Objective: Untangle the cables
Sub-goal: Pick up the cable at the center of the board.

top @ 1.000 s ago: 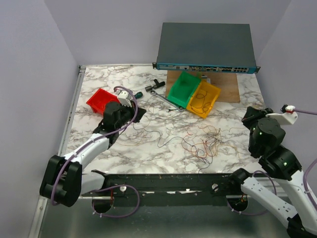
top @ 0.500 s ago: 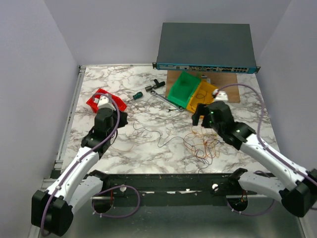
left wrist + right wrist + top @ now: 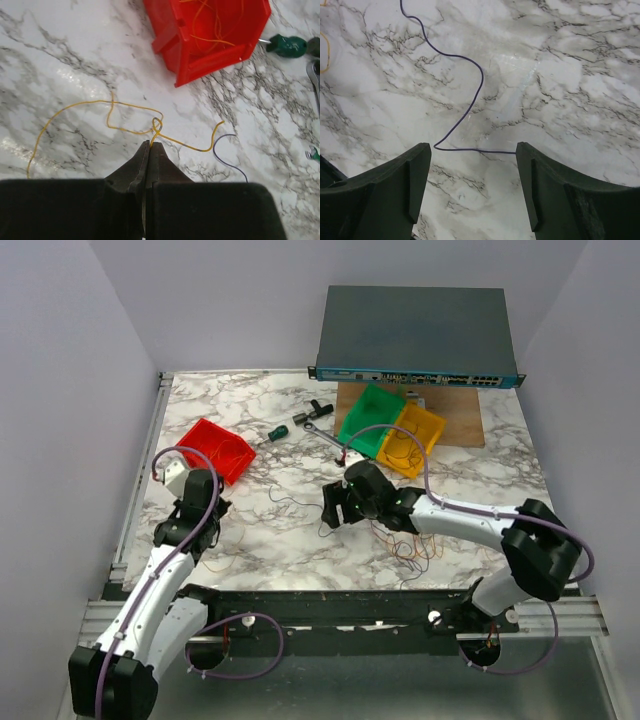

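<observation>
My left gripper (image 3: 150,145) is shut on a thin yellow cable (image 3: 90,103), which loops over the marble just short of the red bin (image 3: 210,45). More yellow and orange cables (image 3: 215,22) lie inside that bin. My right gripper (image 3: 472,150) stands open low over the table. A dark purple cable (image 3: 470,107) lies between its fingers, one end reaching the right finger (image 3: 540,185). In the top view the right gripper (image 3: 335,505) is mid-table, left of the tangle of orange, red and yellow cables (image 3: 412,532). The left gripper (image 3: 203,508) sits near the red bin (image 3: 215,448).
A green bin (image 3: 368,420) and a yellow bin (image 3: 412,443) holding orange wires stand at the back on a wooden board (image 3: 462,418). A network switch (image 3: 415,335) lies behind them. A green-handled screwdriver (image 3: 277,431) and a wrench (image 3: 325,437) lie between the bins.
The left arm has drawn back toward the near left, away from the red bin. The right arm swung in from the right edge, opened, and moved left past the tangle to the purple cable.
</observation>
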Controlling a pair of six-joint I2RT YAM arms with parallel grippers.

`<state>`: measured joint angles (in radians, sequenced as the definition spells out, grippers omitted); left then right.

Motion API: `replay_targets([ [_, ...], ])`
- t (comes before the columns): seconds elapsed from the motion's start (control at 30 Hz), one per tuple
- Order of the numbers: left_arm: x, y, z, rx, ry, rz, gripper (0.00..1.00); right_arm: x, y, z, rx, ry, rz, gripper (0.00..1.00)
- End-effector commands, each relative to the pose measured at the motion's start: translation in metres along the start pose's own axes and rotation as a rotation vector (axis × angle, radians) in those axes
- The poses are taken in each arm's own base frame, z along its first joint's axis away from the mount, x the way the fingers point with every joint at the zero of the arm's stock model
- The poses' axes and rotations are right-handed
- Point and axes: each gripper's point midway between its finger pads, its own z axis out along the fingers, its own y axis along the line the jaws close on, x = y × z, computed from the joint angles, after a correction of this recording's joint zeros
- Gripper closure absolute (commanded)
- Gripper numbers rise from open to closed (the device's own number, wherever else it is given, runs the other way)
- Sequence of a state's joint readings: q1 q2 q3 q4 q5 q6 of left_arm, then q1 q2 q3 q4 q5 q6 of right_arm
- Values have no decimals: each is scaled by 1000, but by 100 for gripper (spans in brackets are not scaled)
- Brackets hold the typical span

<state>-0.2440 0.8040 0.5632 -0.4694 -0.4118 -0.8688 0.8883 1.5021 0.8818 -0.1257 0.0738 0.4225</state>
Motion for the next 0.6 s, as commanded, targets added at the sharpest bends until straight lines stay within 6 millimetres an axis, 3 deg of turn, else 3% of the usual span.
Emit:
replay_targets([
  [0.0, -8, 40, 2, -146, -51, -78, 100, 5, 23, 23, -123, -11, 22, 25],
  [0.2, -17, 53, 12, -217, -65, -110, 100, 4, 24, 34, -131, -27, 8, 32],
  [0.27, -15, 58, 18, -245, -48, -123, 100, 7, 27, 37, -144, -20, 24, 40],
  [0.33, -13, 59, 24, -248, -25, -130, 100, 10, 26, 39, -143, -26, 46, 57],
  [0.43, -15, 63, 29, -243, -12, -139, 100, 11, 15, 39, -92, -50, 72, 92],
  [0.47, -18, 63, 29, -234, -18, -138, 97, 10, 10, 37, -67, -65, 84, 99],
  [0.57, -23, 58, 28, -183, -38, -118, 57, 7, -7, 30, 10, -121, 130, 99],
])
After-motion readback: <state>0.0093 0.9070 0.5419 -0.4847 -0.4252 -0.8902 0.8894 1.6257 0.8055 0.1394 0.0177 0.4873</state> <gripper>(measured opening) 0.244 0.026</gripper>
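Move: The blue cable's near bend lies about 2 cm left of the open right hand and 4 cm below; the tangle is 16 cm right and 3 cm back, the yellow bin 17 cm right and 21 cm ahead. The left hand, holding the orange cable, heads for bare table about 7 cm left, 1 cm back and 7 cm down, with the red bin 13 cm straight ahead. Right sinks 3 cm leftward, shutting on blue cable; left carries orange cable 7 cm left and down, opening. ##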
